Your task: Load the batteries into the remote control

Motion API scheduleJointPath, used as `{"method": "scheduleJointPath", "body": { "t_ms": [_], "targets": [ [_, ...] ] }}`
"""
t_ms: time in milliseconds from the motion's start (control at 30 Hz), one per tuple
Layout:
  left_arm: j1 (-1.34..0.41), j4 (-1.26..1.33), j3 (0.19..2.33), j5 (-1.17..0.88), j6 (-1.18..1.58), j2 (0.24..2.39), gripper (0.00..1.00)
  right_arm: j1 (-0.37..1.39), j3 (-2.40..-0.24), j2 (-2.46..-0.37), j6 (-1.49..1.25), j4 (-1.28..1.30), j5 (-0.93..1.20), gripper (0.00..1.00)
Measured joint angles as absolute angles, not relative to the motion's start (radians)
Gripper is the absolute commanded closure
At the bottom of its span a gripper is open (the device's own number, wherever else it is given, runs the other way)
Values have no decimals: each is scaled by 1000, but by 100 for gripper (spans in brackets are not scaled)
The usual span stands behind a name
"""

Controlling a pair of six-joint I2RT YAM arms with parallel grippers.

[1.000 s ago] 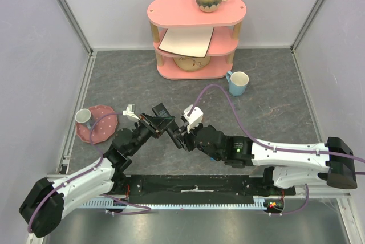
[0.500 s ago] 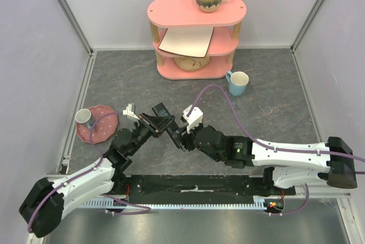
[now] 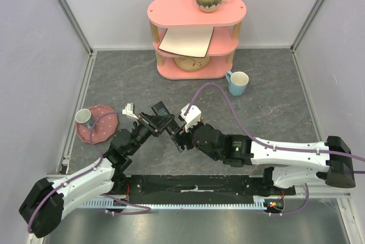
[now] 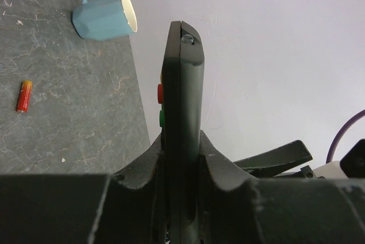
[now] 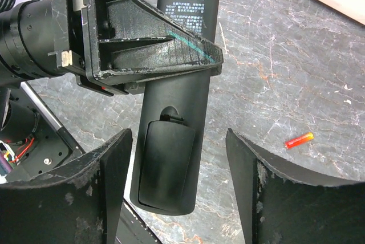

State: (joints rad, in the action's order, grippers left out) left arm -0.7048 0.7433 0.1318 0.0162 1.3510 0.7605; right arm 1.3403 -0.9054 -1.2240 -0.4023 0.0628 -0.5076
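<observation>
My left gripper (image 4: 181,141) is shut on the remote control (image 4: 182,73), a slim black bar held edge-on above the table with red and green buttons on its side. In the right wrist view the remote control (image 5: 171,158) shows its back, and its battery cover (image 5: 165,167) is closed. My right gripper (image 5: 178,141) is open, one finger on either side of that end without touching it. One battery (image 5: 299,140), a small red cell with a yellow end, lies on the grey table; the same battery (image 4: 24,96) shows in the left wrist view. In the top view both grippers meet near the table's middle, left gripper (image 3: 155,121), right gripper (image 3: 174,135).
A light blue mug (image 3: 238,82) stands right of centre. A pink three-tier shelf (image 3: 197,39) at the back carries a brown mug, a board and a bowl. A pink plate (image 3: 101,130) with a small cup (image 3: 84,117) sits at the left. Grey walls enclose the table.
My right gripper's jaws have spread wider around the remote's back end, and the arm has crept slightly left. The left gripper keeps its hold unchanged.
</observation>
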Motion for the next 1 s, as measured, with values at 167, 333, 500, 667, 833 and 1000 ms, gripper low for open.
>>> {"method": "scheduleJointPath", "body": {
  "t_ms": [167,333,500,667,833,1000],
  "targets": [
    [-705,744,132,16,1351,759,98,1340,-925,-1227,-398,70,-521,18],
    [-705,745,131,16,1351,759,98,1342,-981,-1227,-390,79,-530,15],
    [-705,759,127,17,1351,759,98,1341,-1005,-1201,-396,91,-551,7],
    [-705,762,120,17,1351,748,98,1237,-938,-1066,-487,89,-493,7],
    [-705,800,99,17,1351,731,98,1074,-821,-965,-616,35,-333,6],
    [-705,836,77,15,1351,730,98,982,-684,-966,-750,-93,-130,6]
  ]
}}
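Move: The remote control's battery cover, already on, sits between my right fingertips, roughly 2 cm below and 1 cm back of the point between them. The red battery lies on the table about 15 cm ahead and 9 cm to the right of my right hand, the blue one some 15 cm right and 2 cm back, both about 18 cm below. From my left hand, gripping the remote's upper part, the cover is about 7 cm back and 3 cm right. I lift my right hand straight off the cover end of the remote, opening its fingers wider, then swing right and forward from about 7 cm up and sink some 4 cm, ending about 5 cm right and 4 cm ahead of where I began. On the way the wrist rolls its left side up and tips down, about 30 degrees in all. My left hand keeps its grip on the remote. ##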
